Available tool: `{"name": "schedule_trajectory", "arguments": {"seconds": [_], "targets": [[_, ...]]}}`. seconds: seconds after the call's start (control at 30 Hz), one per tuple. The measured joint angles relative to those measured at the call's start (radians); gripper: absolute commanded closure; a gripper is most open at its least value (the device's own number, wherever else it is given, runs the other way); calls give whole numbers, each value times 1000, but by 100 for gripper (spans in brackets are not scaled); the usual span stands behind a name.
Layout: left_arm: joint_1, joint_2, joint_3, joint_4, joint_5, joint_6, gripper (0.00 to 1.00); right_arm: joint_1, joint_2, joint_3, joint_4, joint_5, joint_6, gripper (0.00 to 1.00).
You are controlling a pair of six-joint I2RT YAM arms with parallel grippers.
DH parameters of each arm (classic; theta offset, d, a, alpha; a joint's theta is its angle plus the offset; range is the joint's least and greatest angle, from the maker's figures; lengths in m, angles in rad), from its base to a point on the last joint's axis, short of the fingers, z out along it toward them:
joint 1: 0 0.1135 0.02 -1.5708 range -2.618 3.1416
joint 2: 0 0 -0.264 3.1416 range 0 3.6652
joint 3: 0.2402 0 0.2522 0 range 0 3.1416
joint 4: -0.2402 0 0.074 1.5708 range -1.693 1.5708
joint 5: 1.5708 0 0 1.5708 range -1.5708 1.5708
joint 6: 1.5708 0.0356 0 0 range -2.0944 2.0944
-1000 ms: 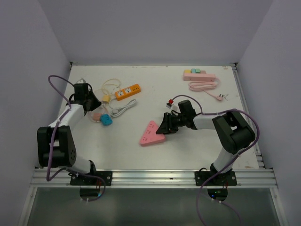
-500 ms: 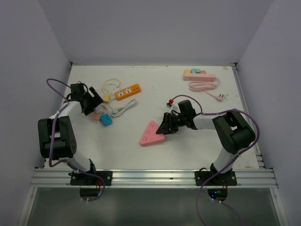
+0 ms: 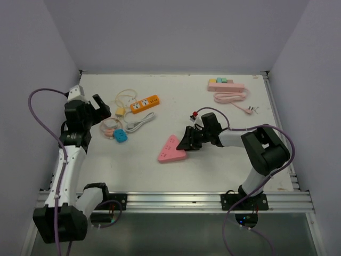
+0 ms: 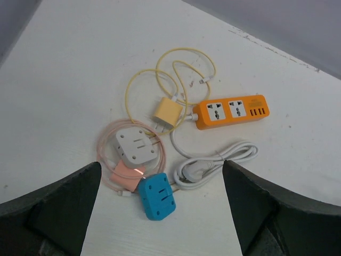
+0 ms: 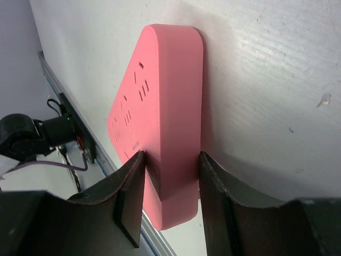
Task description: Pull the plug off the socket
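Observation:
My left gripper [image 3: 101, 110] [image 4: 161, 165] hangs open above a cluster at the back left and holds nothing. Under it lie a blue socket cube [image 4: 158, 196] [image 3: 120, 135], a flat pink plug [image 4: 128, 173] with a thin pink cable touching the cube's corner, and a white socket cube [image 4: 136, 146]. The blue cube's top slots are bare. My right gripper [image 3: 186, 143] [image 5: 171, 157] is shut on the edge of a pink triangular socket block [image 3: 171, 151] [image 5: 160, 106], which is tilted, with that edge raised off the table.
A yellow charger [image 4: 168, 112] with looped cable lies against an orange power strip [image 4: 232, 111] [image 3: 145, 103], whose white cord and plug [image 4: 194, 170] coil beside the blue cube. At the back right sit a pink power strip [image 3: 225, 84] and its coiled cable [image 3: 232, 97].
My left gripper went from shut, low among the cluster, to wide open, and rose and drew back to the left. The right arm and the pink block have not moved.

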State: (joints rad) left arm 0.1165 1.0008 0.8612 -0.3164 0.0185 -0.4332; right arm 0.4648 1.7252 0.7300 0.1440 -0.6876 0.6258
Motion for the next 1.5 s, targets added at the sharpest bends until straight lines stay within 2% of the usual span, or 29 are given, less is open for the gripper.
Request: {"name": "schedule_trajectory", "arguments": {"seconds": [0.13,0.23,0.57,0.9,1.0,1.03,1.1,1.13,1.23,1.33,1.5], "targets": [[-157,-146,-84,-3,-145,66,0,13,19,53,0,62,55,100],[-224,-210,-139,5,-187,89,0,18,51,124,5,137,98,100],[-229,-235,-172,8,-277,97,0,80,307,476,24,315,222,100],[-229,-238,-172,8,-292,96,0,139,459,687,41,444,311,100],[-229,-235,-172,8,-292,96,0,139,489,745,26,472,308,77],[-229,-235,-172,8,-292,96,0,139,494,757,18,481,304,63],[-229,-235,-172,9,-292,96,0,139,494,770,0,496,293,50],[-229,-235,-172,8,-292,96,0,139,494,774,-8,504,282,41],[-229,-235,-172,9,-291,96,0,137,493,776,-63,531,238,28],[-229,-235,-172,8,-291,96,0,129,463,777,-120,542,185,21],[-229,-236,-172,8,-291,96,0,78,367,751,-221,561,111,20]]}}
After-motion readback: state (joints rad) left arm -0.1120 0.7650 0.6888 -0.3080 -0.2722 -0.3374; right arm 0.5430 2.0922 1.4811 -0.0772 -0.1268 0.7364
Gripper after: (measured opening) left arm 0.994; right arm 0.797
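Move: The pink socket is already pinched at its right-hand end by the right hand, and its new place is bare table about 20 cm ahead of that hand and 17 cm to its left, at nearly the same height. Around that place, counted from the hand, the white cable lies some 16 cm ahead and 22 left, the orange power strip 26 ahead and 20 left, and the blue plug 8 ahead and 32 left. From the high left hand that place is about 11 cm ahead, 20 right and 20 below. The pink socket, still pinched by the right hand, is carried forward about 20 cm and left some 12 cm, up against the white cable, while the hand turns clockwise some 20 degrees. There the right fingers open and come free, and the hand backs off to the right and slightly up. The left hand, open and empty, draws back about 4 cm and then waits. ##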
